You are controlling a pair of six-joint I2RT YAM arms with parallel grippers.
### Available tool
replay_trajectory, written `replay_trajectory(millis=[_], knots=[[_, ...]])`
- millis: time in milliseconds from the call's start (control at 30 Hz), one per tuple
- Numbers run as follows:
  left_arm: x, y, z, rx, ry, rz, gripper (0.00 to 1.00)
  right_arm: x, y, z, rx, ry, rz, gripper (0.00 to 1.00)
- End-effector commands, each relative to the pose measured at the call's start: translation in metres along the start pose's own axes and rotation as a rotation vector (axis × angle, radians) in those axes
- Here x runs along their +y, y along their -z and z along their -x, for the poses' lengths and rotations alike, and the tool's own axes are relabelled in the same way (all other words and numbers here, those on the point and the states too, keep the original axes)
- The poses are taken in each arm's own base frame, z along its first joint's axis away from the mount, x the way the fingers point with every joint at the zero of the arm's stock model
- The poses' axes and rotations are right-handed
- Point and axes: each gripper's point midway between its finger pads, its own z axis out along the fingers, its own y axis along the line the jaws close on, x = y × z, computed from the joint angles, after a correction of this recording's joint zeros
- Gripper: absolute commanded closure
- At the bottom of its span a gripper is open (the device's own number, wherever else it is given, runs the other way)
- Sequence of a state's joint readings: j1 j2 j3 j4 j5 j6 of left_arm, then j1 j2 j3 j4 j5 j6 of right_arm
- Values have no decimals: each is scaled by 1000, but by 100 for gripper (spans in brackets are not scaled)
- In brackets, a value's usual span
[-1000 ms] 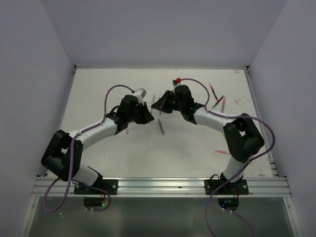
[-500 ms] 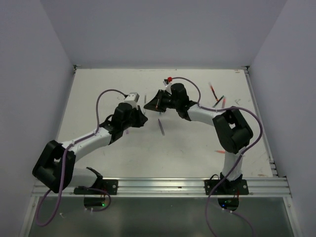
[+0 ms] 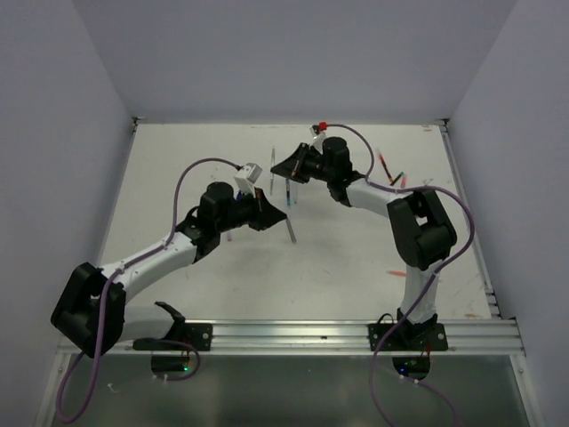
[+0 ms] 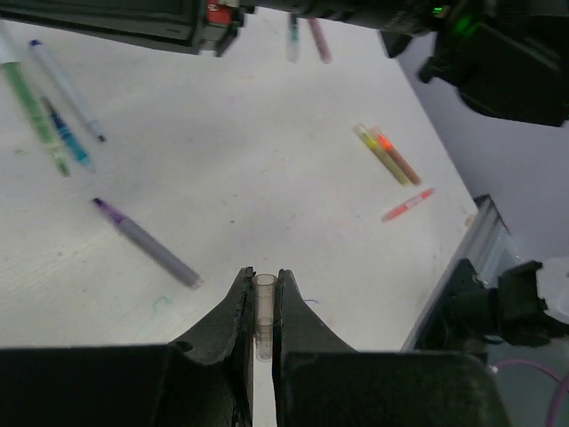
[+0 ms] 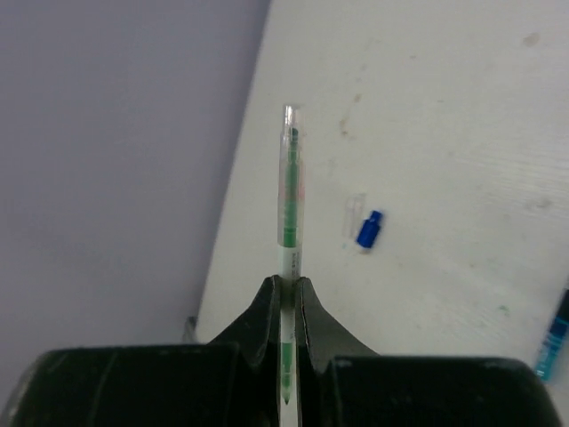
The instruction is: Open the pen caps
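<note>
My left gripper [image 4: 263, 277] is shut on a small clear pen cap [image 4: 263, 307], which stands upright between the fingertips, off any pen. My right gripper [image 5: 287, 283] is shut on a green pen [image 5: 289, 187] whose clear barrel sticks out past the fingers above the table. In the top view the left gripper [image 3: 272, 213] is at mid-table and the right gripper [image 3: 283, 168] sits farther back, apart from it. A blue pen cap [image 5: 369, 229] lies on the table beside a clear one [image 5: 353, 213].
A purple-grey pen [image 4: 147, 242] lies just ahead of the left gripper, with green [image 4: 31, 107], teal [image 4: 67, 142] and blue [image 4: 67, 78] pens to its left. Yellow and orange pens [image 4: 387, 153] and a red one [image 4: 407, 205] lie to the right. Walls ring the table [image 3: 178, 178].
The two grippers, close together a second ago, have drawn apart: the right one moved toward the back of the table with the pen, the left one swung right and nearer.
</note>
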State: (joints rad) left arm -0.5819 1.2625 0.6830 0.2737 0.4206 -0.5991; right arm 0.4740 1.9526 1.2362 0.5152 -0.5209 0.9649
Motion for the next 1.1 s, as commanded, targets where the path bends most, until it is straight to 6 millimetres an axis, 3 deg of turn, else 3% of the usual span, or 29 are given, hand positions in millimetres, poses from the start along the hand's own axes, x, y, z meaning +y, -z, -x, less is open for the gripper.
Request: replay_trajectory(millis=[0,33,100,167,233,300,367,400,433,533,800,1067], knots=[[56,7,1,18,-4,316,100,-24,19,20,-43,122,-275,100],[70,9,7,-11,-1,403,100,-43,27,19,-39,125,-383,100],[86,16,4,11,11,504,100,-53,34,23,-29,179,-461,100],[111,21,28,-38,-12,679,100,-79,52,27,-1,241,-634,100],[119,18,30,-34,-18,721,100,-90,58,20,31,239,-682,100],[119,10,50,-52,-25,746,100,-104,61,22,50,249,-733,100],[134,-4,45,-2,-34,787,100,-113,64,22,83,238,-755,100],[134,-9,59,-13,-40,808,100,-121,66,21,99,238,-773,100],[149,-16,48,33,-40,846,100,-131,67,15,129,232,-795,100],[177,-24,41,103,-18,954,100,-147,66,14,165,237,-822,100],[222,-31,29,148,-46,1102,100,-164,52,10,229,230,-783,100],[236,-33,28,171,-75,1140,100,-170,45,4,251,220,-765,100]])
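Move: The left hand, holding the green pen's clear cap, is bound for bare table about 15 cm ahead, 10 cm left and 17 cm below. The blue cap lies some 18 cm ahead and 13 cm left; the loose clear cap, 18 ahead and 16 left. The right hand's green pen goes to table 3 cm ahead, 12 right and 17 below, beyond the white marker (4 ahead, 6 right) and blue pen (4 ahead, 3 right). Still pinching the clear cap, the left hand heads away from the pens, forward some 15 cm and left 10, sinking about 15 beside the loose caps, with most of the drop late. The right keeps its grip on the uncapped green pen, goes down about 15 cm and right 12, past the white marker. Both wrists swing their fingers down, by some 65 degrees left and 50 right. ##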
